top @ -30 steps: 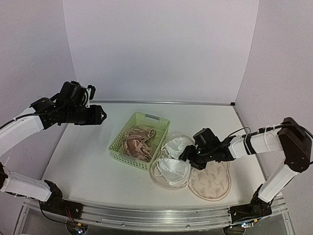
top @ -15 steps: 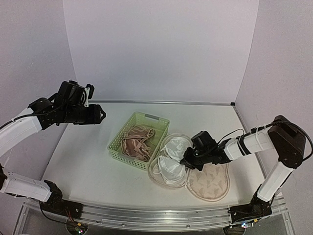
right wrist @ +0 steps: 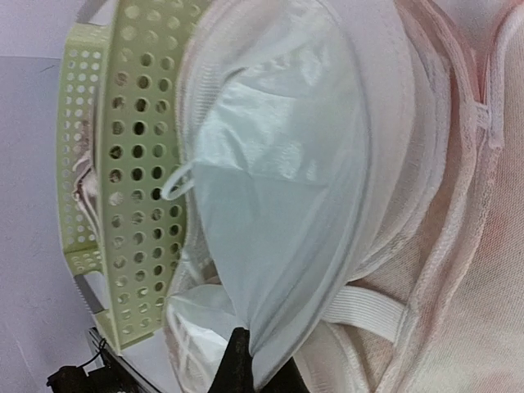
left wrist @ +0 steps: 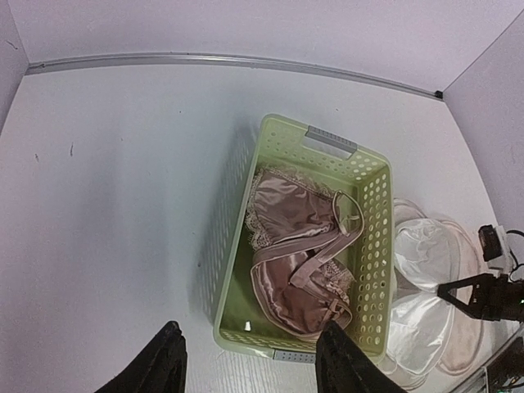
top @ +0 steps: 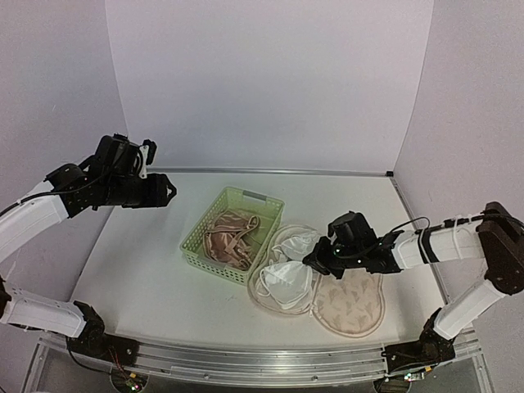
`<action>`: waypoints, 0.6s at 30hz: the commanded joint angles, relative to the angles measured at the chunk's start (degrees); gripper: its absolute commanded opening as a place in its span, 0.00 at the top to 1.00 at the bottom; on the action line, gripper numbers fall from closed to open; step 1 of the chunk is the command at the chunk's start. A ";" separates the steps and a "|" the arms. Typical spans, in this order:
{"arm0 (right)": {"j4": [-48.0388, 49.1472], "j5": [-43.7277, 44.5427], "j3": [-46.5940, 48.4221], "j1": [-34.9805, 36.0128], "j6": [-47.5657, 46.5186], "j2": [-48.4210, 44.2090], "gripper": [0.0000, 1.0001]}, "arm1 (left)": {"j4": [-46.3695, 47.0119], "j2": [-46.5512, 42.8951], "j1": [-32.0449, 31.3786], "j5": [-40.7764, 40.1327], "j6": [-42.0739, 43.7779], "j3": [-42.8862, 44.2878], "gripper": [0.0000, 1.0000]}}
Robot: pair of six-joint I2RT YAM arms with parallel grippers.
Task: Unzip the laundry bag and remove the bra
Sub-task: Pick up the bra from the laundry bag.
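Observation:
The laundry bag (top: 354, 304) lies open at the front right of the table, its patterned lid folded out to the right and its plain lining (right wrist: 483, 278) exposed. A white bra (top: 286, 278) sits in the open half. My right gripper (top: 316, 260) is shut on the edge of one white cup (right wrist: 286, 164), and the fabric bunches between its fingertips (right wrist: 239, 360). My left gripper (top: 168, 193) hangs open high over the left of the table. In its wrist view, the black fingers (left wrist: 172, 352) frame the near end of the basket.
A light green lattice basket (top: 246, 196) stands left of the bag and touches it, with a pink satin and lace bra (left wrist: 303, 246) inside. The table's back rail (left wrist: 246, 59) and the side walls bound the space.
My right gripper has shut on the white bra's cup, and the cup has risen slightly and bunched. The left arm has barely moved.

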 commanded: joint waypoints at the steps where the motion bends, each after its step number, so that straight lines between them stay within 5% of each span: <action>1: 2.18 1.28 0.00 -0.10 -0.43 -6.11 1.00 | 1.72 -1.63 -0.20 -0.40 0.39 1.60 0.46; 18: -5.55 5.47 8.86 -0.10 -5.72 -18.03 1.00 | 1.81 -2.88 -0.20 -0.57 0.12 0.58 0.46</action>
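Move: The right hand already pinches the white bra by its edge; the bra's middle lies about 4 cm to its left, 1 cm back and 3 cm lower. The basket, holding the beige bra, is some 18 cm left and 7 cm ahead, nearly level with it. Some 5 cm below, the bag's mesh half lies 5 cm left, straight abreast, and the patterned flap 10 cm right and 8 cm back. From the left hand, the basket is about 14 cm right, 5 cm ahead and 22 cm down. Almost straight up goes the right hand, about 10 cm in one steady rise away from the open laundry bag, fingers still shut on the white bra's edge. On the way the wrist tilts the fingers some 10 to 15 degrees up towards level. ##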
